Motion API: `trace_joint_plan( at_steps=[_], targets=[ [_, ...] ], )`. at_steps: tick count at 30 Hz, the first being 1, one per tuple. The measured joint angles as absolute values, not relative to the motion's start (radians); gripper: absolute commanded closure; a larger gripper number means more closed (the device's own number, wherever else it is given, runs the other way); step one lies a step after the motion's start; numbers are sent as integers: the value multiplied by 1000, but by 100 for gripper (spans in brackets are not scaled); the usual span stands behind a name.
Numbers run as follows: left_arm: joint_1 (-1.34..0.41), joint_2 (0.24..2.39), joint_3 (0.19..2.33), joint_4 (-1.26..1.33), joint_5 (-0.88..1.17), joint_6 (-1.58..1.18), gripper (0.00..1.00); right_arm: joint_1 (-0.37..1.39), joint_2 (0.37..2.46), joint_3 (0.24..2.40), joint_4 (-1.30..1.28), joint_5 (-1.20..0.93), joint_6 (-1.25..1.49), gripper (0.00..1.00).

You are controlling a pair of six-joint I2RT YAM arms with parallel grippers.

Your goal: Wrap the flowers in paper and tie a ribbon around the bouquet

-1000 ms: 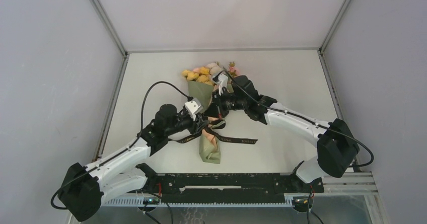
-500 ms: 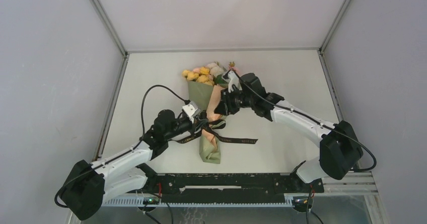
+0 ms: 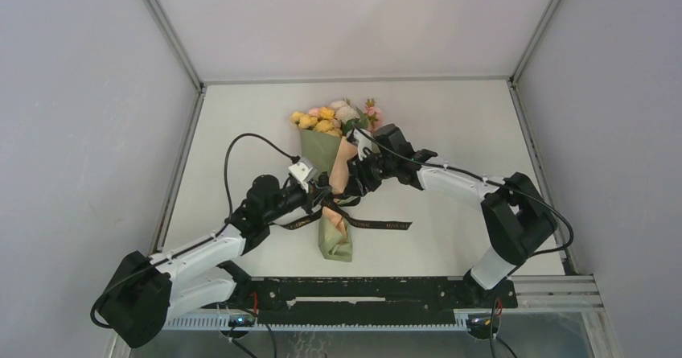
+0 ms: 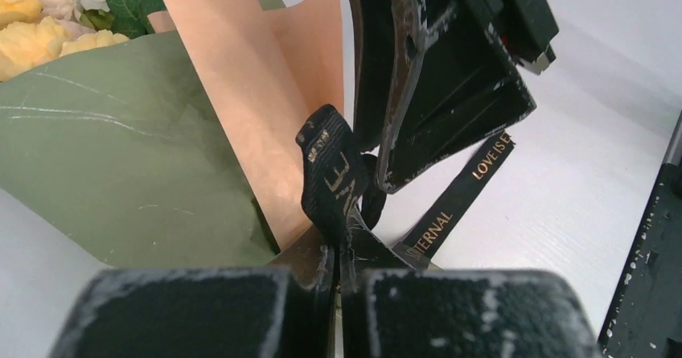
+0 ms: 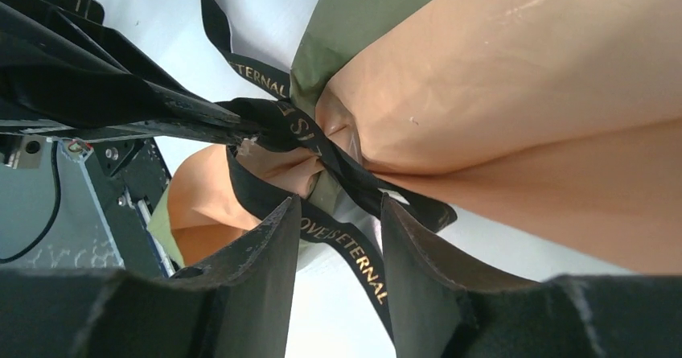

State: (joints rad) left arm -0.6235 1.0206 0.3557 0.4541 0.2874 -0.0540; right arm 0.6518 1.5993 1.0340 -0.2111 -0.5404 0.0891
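Note:
The bouquet (image 3: 326,155) lies on the table, with the yellow, pink and white flowers (image 3: 331,117) at its far end in olive and peach paper (image 4: 121,157). The black lettered ribbon (image 3: 388,225) circles its narrow waist, one tail trailing right. My left gripper (image 4: 339,249) is shut on a loop of the ribbon (image 4: 331,179) beside the peach fold. My right gripper (image 5: 338,211) is open just right of the waist, and a ribbon (image 5: 358,255) tail runs loose between its fingers. In the top view the left gripper (image 3: 322,198) and right gripper (image 3: 356,183) nearly meet.
The wrapped stem end (image 3: 336,244) points toward the black rail (image 3: 370,290) at the near edge. White walls with metal frame posts (image 3: 181,145) bound the table on three sides. The left arm's cable (image 3: 241,153) loops above the table on the left.
My left gripper has shut on the ribbon loop. My right gripper has opened and come down from the paper's upper part to the waist.

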Motion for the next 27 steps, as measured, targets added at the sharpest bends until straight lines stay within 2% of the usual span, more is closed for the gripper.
trace_joint_plan(
  at_steps=[10,13,18,20,23,25,27],
  targets=[
    [-604,1063,356,463,287,-80,100,651,1701,1033,-136,-599,52,50],
    [-601,1067,356,463,287,-80,100,651,1728,1033,-121,-603,47,54],
    [-596,1067,356,464,285,-81,100,651,1755,1033,-97,-615,40,67],
    [-594,1067,356,463,284,-80,100,650,1768,1033,-96,-617,38,82],
    [-592,1069,356,464,284,-80,100,651,1775,1033,-101,-621,31,96],
    [-592,1074,356,466,284,-79,100,650,1775,1033,-102,-627,28,100],
    [-592,1077,356,469,283,-77,100,649,1771,1033,-110,-635,28,100]
  ],
)
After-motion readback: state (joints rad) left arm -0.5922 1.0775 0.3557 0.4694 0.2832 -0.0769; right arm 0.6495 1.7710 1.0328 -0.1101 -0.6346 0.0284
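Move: The ribbon loop on the right side of the wrapped stems lies some 5 cm below the open right hand and about 2 cm to its left. From that hand, the knot is about 6 cm left and 2 cm back, and the loose printed tail's middle is roughly 7 cm back and 4 cm right, both lower. The left hand, already pinching ribbon, has the loop about 7 cm to its right, 1 cm back and 4 cm below. Right hand sinks about 5 cm into the ribbon loop and pinches it; left keeps its pinch, easing slightly down. ##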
